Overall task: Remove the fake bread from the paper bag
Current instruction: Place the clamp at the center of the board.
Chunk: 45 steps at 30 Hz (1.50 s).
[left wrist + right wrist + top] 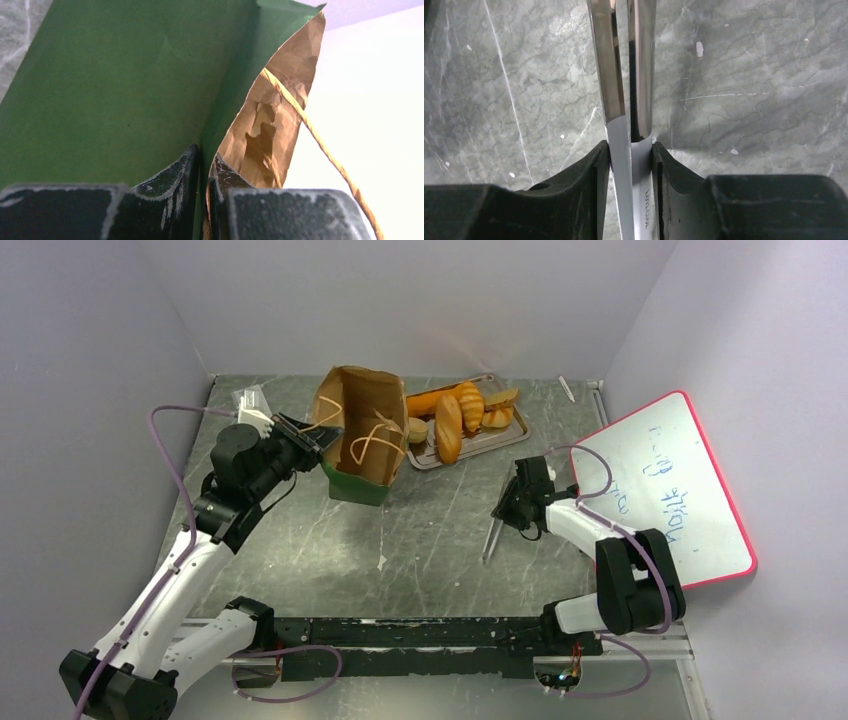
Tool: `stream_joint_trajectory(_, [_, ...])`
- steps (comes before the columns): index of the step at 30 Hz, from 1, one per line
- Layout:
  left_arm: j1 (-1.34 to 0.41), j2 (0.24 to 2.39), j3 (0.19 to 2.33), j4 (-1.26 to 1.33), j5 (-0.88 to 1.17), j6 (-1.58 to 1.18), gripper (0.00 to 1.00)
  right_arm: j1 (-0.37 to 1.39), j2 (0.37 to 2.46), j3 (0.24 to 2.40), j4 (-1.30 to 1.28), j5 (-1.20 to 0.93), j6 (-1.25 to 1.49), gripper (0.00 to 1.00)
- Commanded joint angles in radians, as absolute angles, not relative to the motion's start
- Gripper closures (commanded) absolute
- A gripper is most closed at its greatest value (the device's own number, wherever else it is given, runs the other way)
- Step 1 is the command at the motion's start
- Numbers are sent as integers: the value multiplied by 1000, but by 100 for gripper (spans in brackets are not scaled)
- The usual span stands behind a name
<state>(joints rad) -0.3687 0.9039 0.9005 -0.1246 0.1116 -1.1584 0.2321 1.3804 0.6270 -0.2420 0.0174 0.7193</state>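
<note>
The dark green paper bag (358, 480) stands tilted at mid-table, its brown mouth and tan cord handles facing up. My left gripper (325, 437) is shut on the bag's left rim. In the left wrist view the left gripper (205, 160) has one finger on the green outside of the paper bag (115, 90) and one on the brown inside. The fake bread (449, 427) lies on a grey tray (483, 443) right of the bag: baguette, oval loaf, croissant, bun, wedges. My right gripper (515, 502) holds metal tongs (490, 540), also the right gripper (630, 150) and tongs (642, 70) in the right wrist view.
A white board with a pink edge (665, 485) leans at the right wall. A small white object (252, 400) lies at the back left, and a thin stick (566, 388) at the back right. White walls close in three sides of the table.
</note>
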Motion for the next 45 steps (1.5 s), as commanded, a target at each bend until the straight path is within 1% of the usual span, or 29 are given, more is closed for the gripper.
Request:
stream_joint_trajectory(1, [-352,885,870,-99,81,-1230,93,239,1409,608,-217,53,716,67])
stream_joint_trajectory(6, [-339,885,831,-60,100,-1272,93,238,1427,618,-242,61,712,61])
stream_joint_trajectory(12, [-313,889,806,-28,122,-1293,93,239,1366,656,-301,109,699,50])
stream_joint_trajectory(18, [-283,892,776,11,143,-1319,93,245,1330,725,-373,145,672,45])
stream_joint_trajectory(27, [-189,898,724,65,239,-1378,93,274,1265,809,-438,201,654,43])
stream_joint_trajectory(29, [-169,899,711,76,257,-1396,93,294,1254,840,-452,217,652,43])
stream_joint_trajectory(31, [-152,904,700,90,277,-1410,93,323,1254,877,-466,237,649,40])
stream_joint_trajectory(35, [-119,926,675,124,327,-1426,93,381,1272,954,-492,280,649,39])
stream_joint_trajectory(45, [-58,997,560,316,442,-1492,93,434,1293,994,-497,294,658,39])
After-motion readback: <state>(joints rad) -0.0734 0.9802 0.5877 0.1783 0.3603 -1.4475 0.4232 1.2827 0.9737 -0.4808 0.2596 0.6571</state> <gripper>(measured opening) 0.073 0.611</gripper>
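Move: The clamp is in the right fingers with the table about 2 cm under them; the bread tray lies some 18 cm ahead and 9 cm left. The left hand pinches the paper bag's rim; the bag's middle is level ahead, about 7 cm right and 12 cm below. Its standing spot on the table is roughly 2 cm ahead, 2 cm right and 32 cm below, with the tray about 18 cm ahead and 23 cm right. Right fingers open off the clamp and rise some 13 cm while left lowers the pinched bag 9 cm, leftwards. ##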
